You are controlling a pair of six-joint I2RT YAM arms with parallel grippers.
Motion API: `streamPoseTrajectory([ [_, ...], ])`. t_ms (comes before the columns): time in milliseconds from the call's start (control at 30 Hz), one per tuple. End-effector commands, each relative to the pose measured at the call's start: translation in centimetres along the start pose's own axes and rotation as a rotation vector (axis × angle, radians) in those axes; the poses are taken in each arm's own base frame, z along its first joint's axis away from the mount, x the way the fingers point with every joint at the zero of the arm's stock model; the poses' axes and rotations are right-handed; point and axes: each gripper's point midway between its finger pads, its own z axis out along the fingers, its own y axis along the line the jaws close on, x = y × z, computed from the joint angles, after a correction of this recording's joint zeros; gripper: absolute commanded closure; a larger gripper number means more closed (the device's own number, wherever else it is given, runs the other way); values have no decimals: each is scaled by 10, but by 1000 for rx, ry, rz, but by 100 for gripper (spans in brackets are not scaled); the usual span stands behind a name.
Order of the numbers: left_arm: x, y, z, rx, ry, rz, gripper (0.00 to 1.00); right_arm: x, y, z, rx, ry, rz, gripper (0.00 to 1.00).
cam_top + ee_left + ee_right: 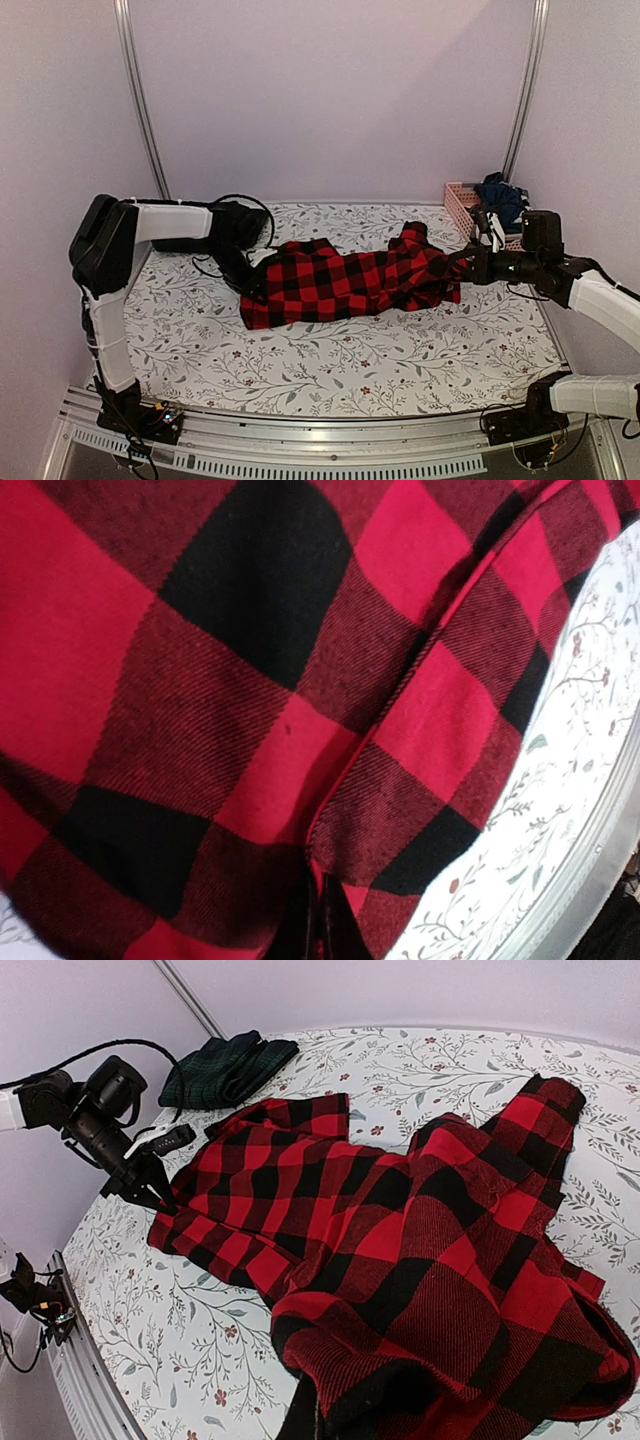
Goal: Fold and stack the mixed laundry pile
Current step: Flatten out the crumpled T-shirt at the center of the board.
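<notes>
The red-and-black checked flannel shirt (340, 285) lies stretched across the middle of the table, its right end bunched and lifted. My left gripper (250, 290) is shut on the shirt's left edge; in the left wrist view the cloth (250, 730) fills the frame and runs between the dark fingertips (322, 925). My right gripper (465, 265) is shut on the shirt's right end, where folds of cloth (430, 1290) drape over the fingers (315, 1415). A dark green tartan piece (225, 1070) lies folded at the far left corner, behind the left gripper (150, 1185).
A pink slatted basket (458, 203) at the back right holds dark navy clothes (500, 198). The white leaf-patterned cloth (350, 350) covers the table. A metal rail (330, 450) runs along the near edge, and frame posts stand at both back corners.
</notes>
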Motion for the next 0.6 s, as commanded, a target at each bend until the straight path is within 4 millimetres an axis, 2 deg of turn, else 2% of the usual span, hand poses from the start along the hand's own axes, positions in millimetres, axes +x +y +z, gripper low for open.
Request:
streamPoseTrajectory([
  [0,-32,-1,-69,-83,-202,30,100,-20,1,-7,24,-47,-34,100],
  [67,-46,4,-107,-151,-320,32,100,-36,2,-11,47,-81,-59,100],
  [133,-64,4,-160,-230,-485,42,100,-67,4,-19,82,-141,-102,100],
  [233,-85,-1,-232,-383,-705,74,100,-120,11,-32,125,-231,-175,100],
  [333,-96,-15,-304,-511,-910,99,100,-178,24,-47,149,-321,-242,100],
  [467,-90,-51,-397,-612,-1188,136,100,-242,51,-76,149,-449,-328,100],
  [567,-74,-88,-451,-621,-1351,189,100,-271,79,-100,107,-507,-400,100],
])
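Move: The red-and-black checked T-shirt is already pinched by both hands: its middle lies about 26 cm to the right of the left hand and 5 cm farther out, at about its height. From the right hand, that middle is some 26 cm left, 8 cm ahead and 16 cm below. The folded green plaid lies around 18 cm ahead and 20 cm left of the left hand; the pink basket stands about 24 cm ahead, 18 cm right and 12 cm below the right hand. Still pinching the T-shirt at its two ends, both shut grippers swing it fast up off the table. The left goes first, some 36 cm up with a little forward and left, its wrist tipping up from pointing down towards pointing forward; the right follows a moment later, about 24 cm up and 7 cm forward, tipping up some 30 degrees. ##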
